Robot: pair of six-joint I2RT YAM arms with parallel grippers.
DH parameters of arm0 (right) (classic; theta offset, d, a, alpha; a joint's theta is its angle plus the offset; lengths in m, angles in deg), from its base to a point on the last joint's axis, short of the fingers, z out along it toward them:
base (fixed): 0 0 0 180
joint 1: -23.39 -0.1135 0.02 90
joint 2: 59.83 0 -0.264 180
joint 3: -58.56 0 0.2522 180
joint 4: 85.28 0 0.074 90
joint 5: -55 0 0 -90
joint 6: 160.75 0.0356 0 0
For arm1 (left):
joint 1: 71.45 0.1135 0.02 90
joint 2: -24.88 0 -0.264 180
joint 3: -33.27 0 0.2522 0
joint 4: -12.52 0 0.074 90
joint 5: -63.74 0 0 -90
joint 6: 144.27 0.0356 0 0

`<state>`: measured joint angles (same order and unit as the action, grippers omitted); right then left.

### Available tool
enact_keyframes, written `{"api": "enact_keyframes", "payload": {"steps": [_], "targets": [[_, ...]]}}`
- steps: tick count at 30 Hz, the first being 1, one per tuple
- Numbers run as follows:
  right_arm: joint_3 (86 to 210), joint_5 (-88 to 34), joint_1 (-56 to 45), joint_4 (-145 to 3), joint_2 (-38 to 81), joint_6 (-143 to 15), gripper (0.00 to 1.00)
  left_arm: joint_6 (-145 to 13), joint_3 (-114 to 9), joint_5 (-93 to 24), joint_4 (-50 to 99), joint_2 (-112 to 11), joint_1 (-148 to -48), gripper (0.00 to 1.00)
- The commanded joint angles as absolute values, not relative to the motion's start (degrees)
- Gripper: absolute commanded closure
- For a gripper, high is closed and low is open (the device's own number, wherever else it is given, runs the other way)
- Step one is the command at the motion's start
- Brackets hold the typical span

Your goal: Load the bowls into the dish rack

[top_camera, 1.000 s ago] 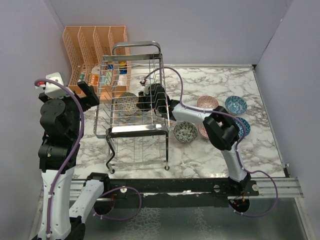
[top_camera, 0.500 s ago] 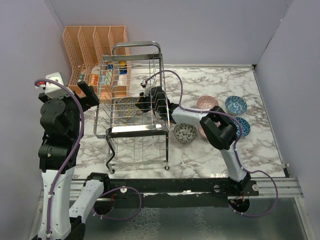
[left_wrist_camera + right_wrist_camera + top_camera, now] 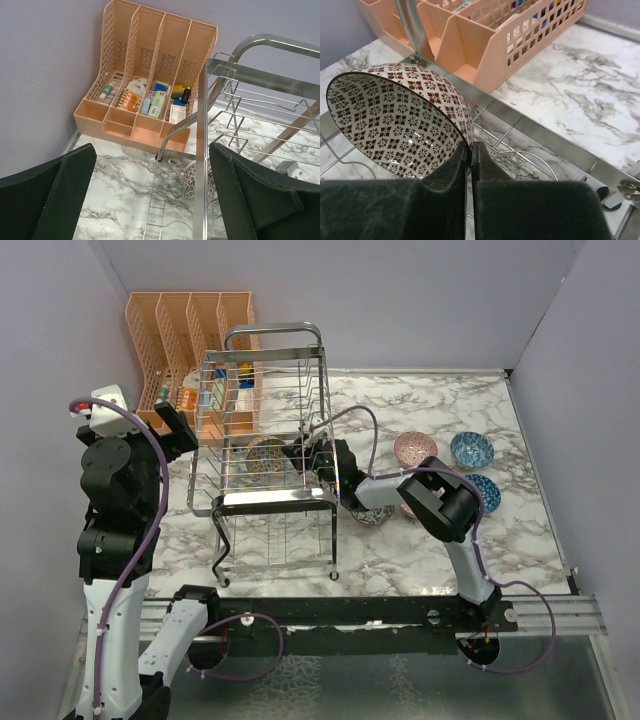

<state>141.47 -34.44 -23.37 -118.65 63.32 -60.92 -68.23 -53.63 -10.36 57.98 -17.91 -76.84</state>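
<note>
A bowl with a brown-and-white pattern (image 3: 395, 120) stands tilted on its edge inside the chrome dish rack (image 3: 540, 135). My right gripper (image 3: 471, 147) is shut on its rim, one finger inside and one outside. From above, that bowl (image 3: 265, 454) and the right gripper (image 3: 297, 455) sit in the middle of the dish rack (image 3: 270, 502). On the table to the right lie a pink bowl (image 3: 414, 447), two blue bowls (image 3: 471, 449) (image 3: 487, 490) and a black-and-white bowl (image 3: 372, 512) half hidden under the right arm. My left gripper (image 3: 152, 150) hangs open and empty left of the rack.
An orange plastic organizer (image 3: 185, 340) with small items stands against the back wall behind the rack. The rack's tall handle bars (image 3: 272, 332) rise above it. Grey walls close in the left, back and right sides.
The right gripper's jaws have closed. The right arm has moved only a little, and the patterned bowl has shifted slightly with it. The left arm has not moved.
</note>
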Motion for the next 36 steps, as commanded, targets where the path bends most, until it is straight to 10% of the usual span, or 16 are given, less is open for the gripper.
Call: {"api": "enact_keyframes", "payload": {"steps": [1, 36], "targets": [[139.85, -38.85, -25.07, -133.55, 61.24, -69.47, 0.99, -67.71, -53.01, -9.58, 56.16, -17.74, -76.99, 0.01], [151.89, -41.25, -29.69, -149.47, 76.74, -102.30, 0.99, -67.02, -52.52, -9.91, 55.46, -18.74, -77.08, 0.01]]}}
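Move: My right hand already grips the brown-patterned bowl by its rim, inside the rack, with its middle about 5 cm left and 1 cm back. The spot for it on the rack's lower tier lies some 6 cm left, 2 cm ahead and 5 cm below this hand. The orange organizer stands 18 cm left and 14 cm farther out; the black-and-white bowl is 20 cm right and 11 cm back. From my left hand the held bowl is roughly 14 cm ahead, 12 cm right and 32 cm below. With my right hand I keep the shut pinch on the bowl's rim and lift it about 6 cm over the lower tier's wires, also going left, then lower it again by some 2 cm while easing a little forward. All the way I tip the fingertips upward, about 40 degrees in total, rolling the hand's left side slightly down near the end. ##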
